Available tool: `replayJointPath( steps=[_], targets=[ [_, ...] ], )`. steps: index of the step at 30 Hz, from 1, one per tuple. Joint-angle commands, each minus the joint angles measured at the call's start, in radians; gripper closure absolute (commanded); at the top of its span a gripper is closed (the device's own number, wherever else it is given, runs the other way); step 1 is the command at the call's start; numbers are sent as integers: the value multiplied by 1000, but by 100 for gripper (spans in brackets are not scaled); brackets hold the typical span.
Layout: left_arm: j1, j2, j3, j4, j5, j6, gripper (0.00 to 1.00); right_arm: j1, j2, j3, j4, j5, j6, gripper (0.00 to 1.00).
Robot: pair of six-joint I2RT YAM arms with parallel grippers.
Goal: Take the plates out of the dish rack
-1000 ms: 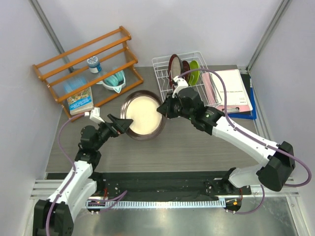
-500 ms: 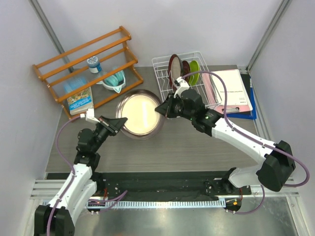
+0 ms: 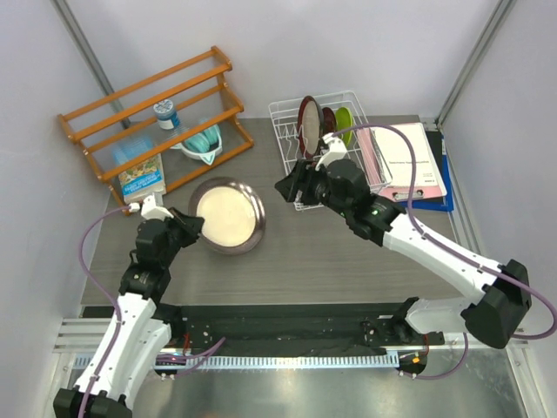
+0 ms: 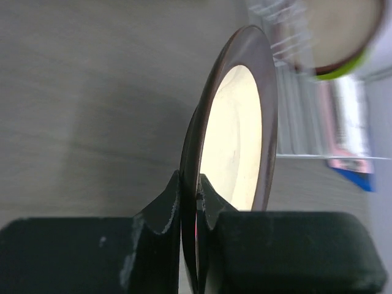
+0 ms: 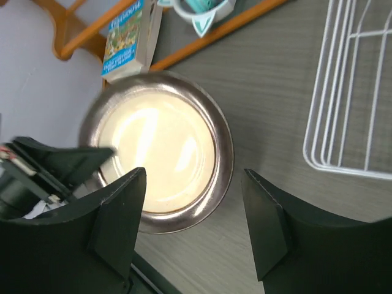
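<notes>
The dark-rimmed plate with a cream centre [image 3: 228, 215] is held tilted over the table's left half, with my left gripper [image 3: 188, 225] shut on its left rim. In the left wrist view both fingers [image 4: 166, 205] pinch the rim of that plate [image 4: 236, 141], seen edge-on. My right gripper [image 3: 287, 185] stands open, apart from the plate, at the front left corner of the white dish rack [image 3: 287, 111]. The right wrist view shows its gripper [image 5: 195, 208] open and empty to the right of the plate [image 5: 162, 150]. In the rack stand a dark red-rimmed plate [image 3: 306, 124], a smaller dark red plate [image 3: 327, 122] and a lime green plate [image 3: 345, 127].
An orange wooden shelf [image 3: 152, 91] at the back left holds a small jar [image 3: 165, 114], a teal bowl-like item [image 3: 202, 139] and a book [image 3: 141, 177]. Papers on a blue folder [image 3: 409, 161] lie right of the rack. Rack wire [image 5: 355, 92] shows at the right wrist view's edge.
My left gripper shut on the plate's rim and carried the plate left. My right gripper let go of it, opened, and stayed by the rack.
</notes>
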Motion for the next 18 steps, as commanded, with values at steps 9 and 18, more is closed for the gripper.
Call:
replayJointPath(
  steps=[9,18],
  targets=[
    [7,69,-10,-19,-134,50,100,-58,-101,49,-39,141,-99,29],
    [7,198,-22,17,-223,61,93,-193,0,90,-81,202,-143,28]
  ],
)
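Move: The left hand grips the near-left rim of the big dark-rimmed plate; the bare table spot it is bound for lies some 18 cm below, about 4 cm ahead and 4 cm right. The books stand about 26 cm ahead, 23 cm left. From the right hand, the next rack plate is roughly 33 cm ahead, 7 cm right and 14 cm lower, with the small red plate 5 cm and the green plate 10 cm right of it. Down by some 9 cm and about 3 cm to the left, the left hand lowers the plate towards the bare table, keeping its pinch on the rim while the wrist tips nose-down about 15 degrees. Meanwhile the right hand, already open and empty, swings about 7 cm right and 4 cm forward towards the rack plates, rising at first and then sinking a little as it turns clockwise. ##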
